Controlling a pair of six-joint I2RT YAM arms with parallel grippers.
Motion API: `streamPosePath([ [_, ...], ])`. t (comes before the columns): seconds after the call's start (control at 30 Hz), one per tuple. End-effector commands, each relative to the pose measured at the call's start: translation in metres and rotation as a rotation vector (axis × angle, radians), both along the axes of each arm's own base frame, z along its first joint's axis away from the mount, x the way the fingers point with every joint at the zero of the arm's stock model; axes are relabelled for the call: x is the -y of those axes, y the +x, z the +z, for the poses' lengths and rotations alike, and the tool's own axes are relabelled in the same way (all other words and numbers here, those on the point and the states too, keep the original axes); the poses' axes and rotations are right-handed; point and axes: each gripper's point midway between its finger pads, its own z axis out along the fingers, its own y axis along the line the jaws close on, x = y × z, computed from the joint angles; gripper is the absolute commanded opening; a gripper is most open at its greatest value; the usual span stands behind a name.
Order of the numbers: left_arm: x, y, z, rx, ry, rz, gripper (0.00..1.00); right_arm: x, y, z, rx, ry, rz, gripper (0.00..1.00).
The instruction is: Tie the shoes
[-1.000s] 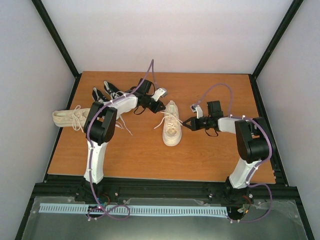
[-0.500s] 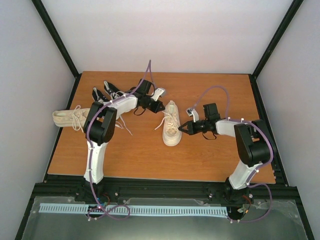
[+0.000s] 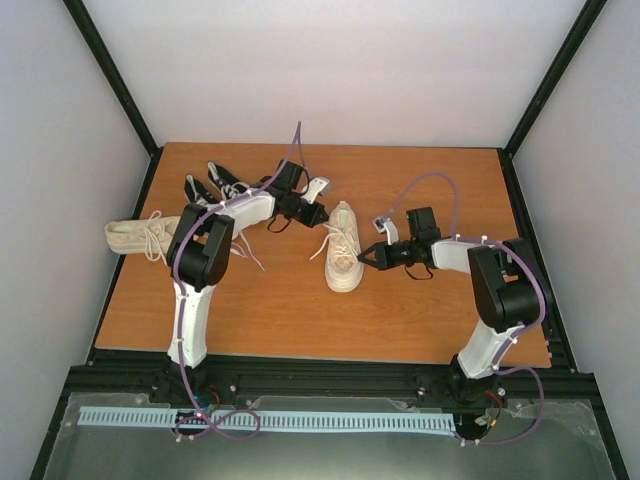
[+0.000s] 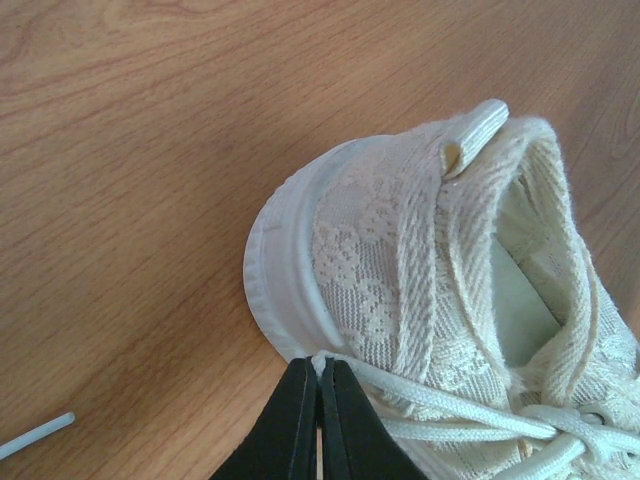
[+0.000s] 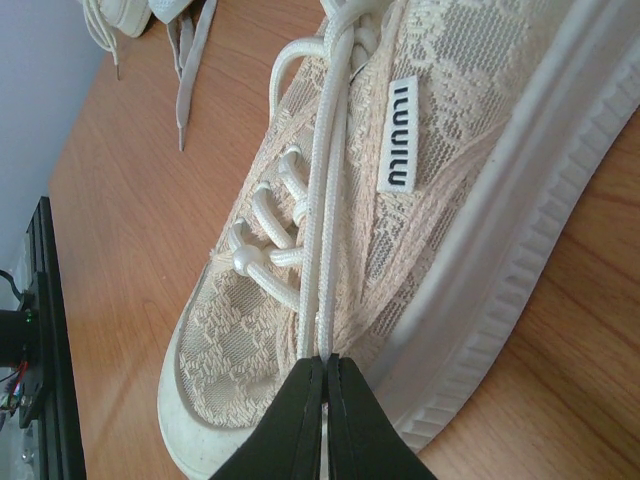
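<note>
A cream lace-up shoe (image 3: 343, 250) lies mid-table, toe towards the arms. My left gripper (image 3: 322, 214) sits at its heel (image 4: 330, 250); in the left wrist view this gripper (image 4: 320, 372) is shut on a bend of pale lace (image 4: 450, 400). My right gripper (image 3: 362, 256) is at the shoe's right side near the toe; in the right wrist view it (image 5: 323, 362) is shut on a doubled strand of lace (image 5: 325, 200) that runs over the eyelets. A second cream shoe (image 3: 135, 236) lies at the left, its laces loose. Two black shoes (image 3: 215, 185) lie behind the left arm.
The wooden table (image 3: 420, 310) ends in a black frame on all sides but the back. Loose lace ends (image 3: 250, 255) trail by the left arm's elbow. A white lace tip (image 4: 35, 435) rests on the wood beside the left gripper.
My right gripper has moved left and slightly nearer, up against the middle shoe's side, with the lace in it. The left gripper has barely moved.
</note>
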Motion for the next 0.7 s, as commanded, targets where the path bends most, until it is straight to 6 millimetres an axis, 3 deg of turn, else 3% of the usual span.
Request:
streamPosePath([
  [0.0, -0.018, 0.019, -0.010, 0.037, 0.060, 0.082, 0.01, 0.010, -0.018, -0.027, -0.110, -0.052, -0.016, 0.03],
  [0.2, -0.005, 0.001, 0.007, 0.038, -0.026, -0.021, 0.01, 0.003, -0.004, -0.008, -0.058, -0.017, -0.002, 0.03],
  [0.37, -0.009, 0.002, 0.036, 0.165, 0.013, -0.089, 0.41, -0.001, 0.016, 0.023, 0.034, -0.006, 0.001, 0.16],
  [0.47, -0.016, -0.008, 0.048, 0.238, 0.058, -0.158, 0.50, 0.000, 0.022, 0.035, 0.074, -0.021, -0.004, 0.20],
  [0.67, -0.032, -0.027, 0.048, 0.305, 0.163, -0.258, 0.66, 0.017, 0.037, 0.051, 0.130, -0.042, -0.066, 0.26],
])
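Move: Off the shoe's heel end, the left hand pinches one lace loop, with the bow's knot about 4 cm back and 4 cm to its right, roughly level. The shoe's middle lies 7 cm back, 4 cm right and some 3 cm lower; a black shoe's lace tip rests 6 cm below, 4 cm left and 1 cm ahead. The right hand pinches the other loop: the knot is 6 cm ahead and 4 cm left of it, the shoe's middle 3 cm ahead, 3 cm left and 3 cm lower. Letting go of both lace loops after a brief hold: the left fingers open well over half and the hand rises about 4 cm, drawing back and left off the knot while its fingers tip up and turn clockwise, some 15 degrees in all. The right fingers part only a little as that hand lifts 3 cm and goes forward nearly as far along the shoe's right side. ##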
